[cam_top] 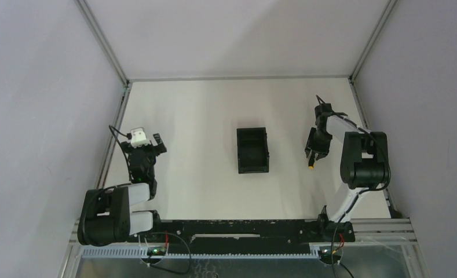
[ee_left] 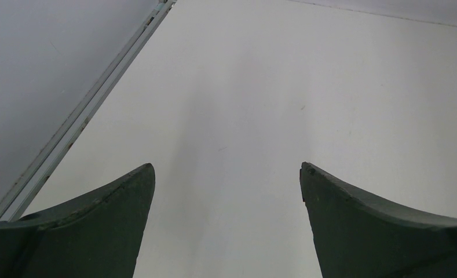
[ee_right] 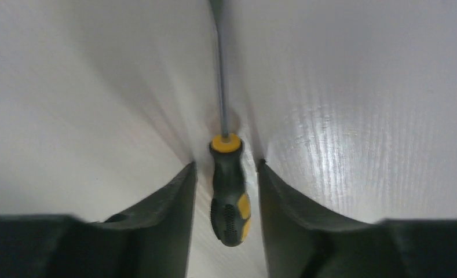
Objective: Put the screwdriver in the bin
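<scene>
The screwdriver (ee_right: 227, 191) has a dark handle with yellow accents and a thin metal shaft pointing away from the wrist. It lies on the white table. My right gripper (ee_right: 226, 163) is open and straddles its handle, with a narrow gap on each side. From above, the right gripper (cam_top: 314, 152) is lowered at the table's right side, and the screwdriver's yellow collar (cam_top: 312, 165) shows just below it. The black bin (cam_top: 252, 150) sits open-topped in the middle of the table, left of that gripper. My left gripper (ee_left: 227, 166) is open and empty over bare table at the left (cam_top: 142, 145).
A metal frame rail (ee_left: 81, 113) runs along the table's left edge, close to the left gripper. Grey walls enclose the table on three sides. The right arm's base (cam_top: 362, 165) stands at the table's front edge.
</scene>
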{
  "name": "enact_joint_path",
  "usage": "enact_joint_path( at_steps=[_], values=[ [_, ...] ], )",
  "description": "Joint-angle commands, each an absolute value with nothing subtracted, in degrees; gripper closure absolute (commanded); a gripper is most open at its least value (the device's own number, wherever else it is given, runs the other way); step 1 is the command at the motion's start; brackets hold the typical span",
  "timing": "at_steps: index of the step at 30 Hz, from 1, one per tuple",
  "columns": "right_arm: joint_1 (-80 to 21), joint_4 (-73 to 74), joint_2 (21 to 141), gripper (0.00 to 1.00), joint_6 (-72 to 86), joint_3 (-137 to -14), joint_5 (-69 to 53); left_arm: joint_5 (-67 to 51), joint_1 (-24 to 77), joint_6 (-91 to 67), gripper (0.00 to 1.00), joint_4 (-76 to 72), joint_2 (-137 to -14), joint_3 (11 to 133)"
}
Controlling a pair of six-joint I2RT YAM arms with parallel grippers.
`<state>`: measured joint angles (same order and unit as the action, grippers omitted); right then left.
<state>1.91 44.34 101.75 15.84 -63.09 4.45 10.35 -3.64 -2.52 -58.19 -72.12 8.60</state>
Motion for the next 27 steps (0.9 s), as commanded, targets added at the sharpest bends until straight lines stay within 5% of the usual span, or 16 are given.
enact_joint_path(
  at_steps=[1, 6, 20, 27],
  values=[
    [2.2, 42.21, 103.94, 0.63, 13.6, -63.28, 4.87, 10.56, -3.34, -1.49, 0.0, -60.47, -72.07, 11.02],
    [2.2, 44.99, 100.78, 1.0, 11.59, -65.14, 5.25, 10.56, -3.36, -1.49, 0.0, -60.47, -72.07, 10.99],
    [-0.56, 67.93, 85.39, 1.0, 13.64, -84.48, 9.1, 10.59, -3.38, -1.49, 0.0, -60.47, -72.07, 10.99],
    [-16.12, 70.2, 86.59, 1.0, 18.11, -91.18, 10.24, 10.55, -3.34, -1.49, 0.0, -60.47, -72.07, 10.99]
  ],
)
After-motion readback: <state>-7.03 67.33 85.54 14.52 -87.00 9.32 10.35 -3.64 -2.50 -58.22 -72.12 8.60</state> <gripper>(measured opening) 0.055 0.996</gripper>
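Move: The screwdriver lies on the table with its handle already between the right hand's open fingers; its middle is about 3 cm ahead of the hand, at its height and with no sideways offset, blade pointing forward. The bin stands roughly 19 cm to the right hand's left, some 2 cm farther out, its middle about 2 cm higher. From the idle left hand the screwdriver is about 52 cm to the right, 1 cm back and 10 cm down. Staying low at first, the right hand shuts its fingers and pinches the screwdriver's handle from both sides, then rises steeply off the table by about 18 cm, easing a little forward. The wrist swings the fingertips some 15–20 degrees outward on the way up; at the end, with the climb slowing, the hand starts left, to the bin's side, keeping its grip. ##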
